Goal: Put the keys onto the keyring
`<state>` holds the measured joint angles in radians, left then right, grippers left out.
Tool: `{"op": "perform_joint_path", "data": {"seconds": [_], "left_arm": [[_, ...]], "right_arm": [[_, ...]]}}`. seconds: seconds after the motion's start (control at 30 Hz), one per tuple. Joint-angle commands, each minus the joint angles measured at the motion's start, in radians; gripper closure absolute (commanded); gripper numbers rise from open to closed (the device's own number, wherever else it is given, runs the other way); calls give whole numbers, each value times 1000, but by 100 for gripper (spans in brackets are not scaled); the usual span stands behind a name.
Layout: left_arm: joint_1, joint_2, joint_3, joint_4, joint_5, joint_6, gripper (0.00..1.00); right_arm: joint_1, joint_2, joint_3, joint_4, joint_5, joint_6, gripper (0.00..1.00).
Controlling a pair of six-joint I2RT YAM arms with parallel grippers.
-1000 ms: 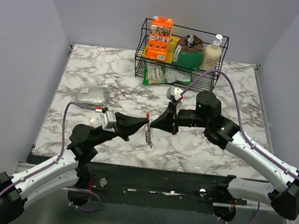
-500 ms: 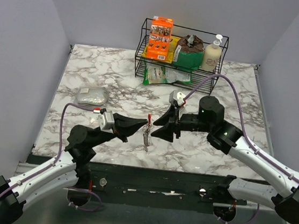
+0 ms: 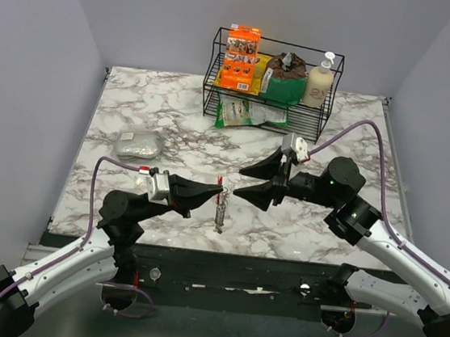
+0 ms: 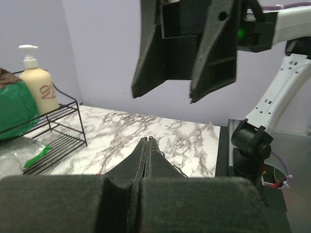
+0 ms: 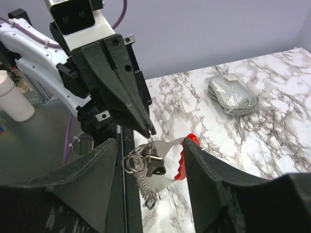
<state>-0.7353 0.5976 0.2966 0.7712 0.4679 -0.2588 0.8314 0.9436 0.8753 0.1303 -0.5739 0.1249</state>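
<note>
My left gripper (image 3: pixel 214 190) is shut on the top of the keyring (image 3: pixel 221 188), a silver clip with a red edge. The keys (image 3: pixel 220 215) hang below it, a small silver bunch above the table's front part. From the right wrist, the clip (image 5: pixel 167 148) dangles from the left gripper's fingertips (image 5: pixel 148 128), with split rings and toothed keys (image 5: pixel 144 182) under it. My right gripper (image 3: pixel 242 183) stands open just right of the bunch, both fingers on that side and touching nothing. In the left wrist view the shut left gripper (image 4: pixel 147 141) hides the keys, and the right gripper (image 4: pixel 184 94) hangs open ahead.
A black wire rack (image 3: pixel 217 94) at the back holds an orange box (image 3: pixel 241 56), a green bag (image 3: pixel 284 79) and a soap bottle (image 3: pixel 321 82). A green packet (image 3: pixel 243 112) lies under it. A grey pouch (image 3: pixel 138 144) sits at the left. The table's front edge (image 3: pixel 223 254) is close below the keys.
My right gripper has opened, let go of the keyring and drawn back to the right. The left gripper stays shut, and the bunch now hangs from it alone.
</note>
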Motion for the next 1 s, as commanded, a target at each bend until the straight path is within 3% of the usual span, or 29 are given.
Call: {"op": "perform_joint_path", "data": {"seconds": [0.0, 0.3, 0.57, 0.63, 0.7, 0.93, 0.97], "left_arm": [[-4, 14, 1, 138, 92, -26, 100], [-4, 11, 15, 148, 112, -26, 100], [-4, 4, 18, 148, 110, -28, 100], [-4, 7, 19, 152, 113, -31, 100], [-4, 5, 21, 155, 113, -33, 100], [-6, 1, 24, 163, 115, -42, 100], [-4, 1, 24, 163, 117, -42, 100]], "right_arm": [[5, 43, -9, 100, -36, 53, 37], [5, 92, 11, 98, -145, 42, 43], [6, 96, -1, 72, -149, 30, 45], [5, 103, 2, 72, -165, 30, 47], [5, 118, 8, 71, -179, 30, 55], [6, 144, 27, 63, -198, 30, 58], [6, 146, 30, 65, -199, 32, 64]]}}
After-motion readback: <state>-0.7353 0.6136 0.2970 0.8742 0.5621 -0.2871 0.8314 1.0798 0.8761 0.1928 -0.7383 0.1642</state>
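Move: The right hand, open and empty, has the keys hanging some 4 cm to its left, about 1 cm back and 5 cm lower. The left fingertips that hold the bundle are also about 4 cm left and 1 cm back, only 3 cm lower. The red-edged grey plate hangs roughly 5 cm left, 1 cm ahead and 5 cm below. For the left hand, the keys hang about 2 cm below its fingertips and 1 cm to the right, level fore and aft. Down and to the left, the right hand sinks about 3 cm and closes in sideways on the hanging keys, easing slightly back and swinging some 10 degrees counter-clockwise while its fingers narrow partway without shutting. The left hand keeps its pinch and carries the bundle about 2 cm back and a little up, then holds it there. Contact by the right fingers can't be made out. ##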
